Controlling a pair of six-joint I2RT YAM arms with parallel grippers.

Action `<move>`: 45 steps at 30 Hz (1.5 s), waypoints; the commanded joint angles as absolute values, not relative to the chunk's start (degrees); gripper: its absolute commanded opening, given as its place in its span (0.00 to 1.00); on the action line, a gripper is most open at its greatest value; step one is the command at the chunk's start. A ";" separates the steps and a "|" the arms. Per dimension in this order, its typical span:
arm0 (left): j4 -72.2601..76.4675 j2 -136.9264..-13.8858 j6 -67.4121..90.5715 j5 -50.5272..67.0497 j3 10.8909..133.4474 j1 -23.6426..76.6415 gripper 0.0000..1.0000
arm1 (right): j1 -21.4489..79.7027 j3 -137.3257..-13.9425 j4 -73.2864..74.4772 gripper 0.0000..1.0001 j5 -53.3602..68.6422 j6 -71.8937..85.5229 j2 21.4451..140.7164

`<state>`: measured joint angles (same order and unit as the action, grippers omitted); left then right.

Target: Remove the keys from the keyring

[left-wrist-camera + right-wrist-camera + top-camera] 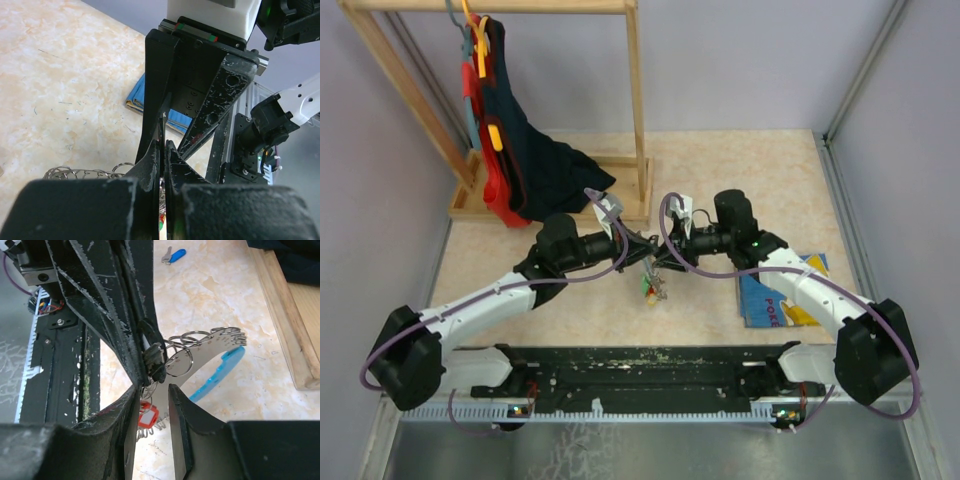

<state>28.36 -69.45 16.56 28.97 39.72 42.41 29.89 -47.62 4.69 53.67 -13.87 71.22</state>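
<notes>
The keyring hangs above the table between my two grippers, with the keys [652, 288] dangling under it, green and red heads showing. My left gripper [164, 147] is shut on the keyring, and a silvery sliver shows between its pads. In the right wrist view its black fingertips [155, 357] pinch the cluster of silvery rings [182, 360]. The grey strap with its light-blue patch [220, 365] trails off to the right. My right gripper [154, 390] stands open just under the rings, a red key head [148, 416] beside its left finger. A blue key [176, 255] lies loose on the table.
A blue picture book [775, 298] lies on the table to the right of the grippers. A wooden clothes rack [620, 150] with hanging garments stands at the back left, its base board [280, 315] close to the strap. Grey walls close in the table.
</notes>
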 commanded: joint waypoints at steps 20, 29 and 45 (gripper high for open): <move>31.79 -68.73 16.83 28.32 41.74 43.07 0.00 | 30.50 -51.01 5.80 0.00 53.00 -17.06 68.12; 26.84 -61.68 13.45 21.33 35.88 42.90 0.00 | 28.05 -51.75 5.92 0.00 59.74 -15.54 67.04; 22.86 -64.55 10.91 24.12 35.69 42.84 0.00 | 27.91 -50.56 3.38 0.00 60.25 -13.29 67.67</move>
<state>24.99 -63.46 12.75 23.79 34.41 43.13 28.32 -48.84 7.84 57.41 -14.66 69.01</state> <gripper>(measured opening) 0.020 0.008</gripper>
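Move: The left hand still has the keyring's upper rings in its closed fingertips. The wire rings to be gripped lie about 1 cm left of and 1 cm above the right hand, straight ahead and between its parted fingers; from the left hand they are about 1 cm back, 1 cm right and 3 cm down. From the right hand, the coloured keys hang some 7 cm below, 2 cm back and 1 cm left; the grey plate is about 3 cm ahead, 2 cm left and 5 cm below. Easing forward barely 1 cm, the right hand shuts its part-open fingers on the wire rings just under the left fingertips, then lifts about 2 cm and draws slightly back. The left hand, fingers kept shut, then pulls left about 2.5 cm away from the right, rising a little before sinking nearly 3 cm. ##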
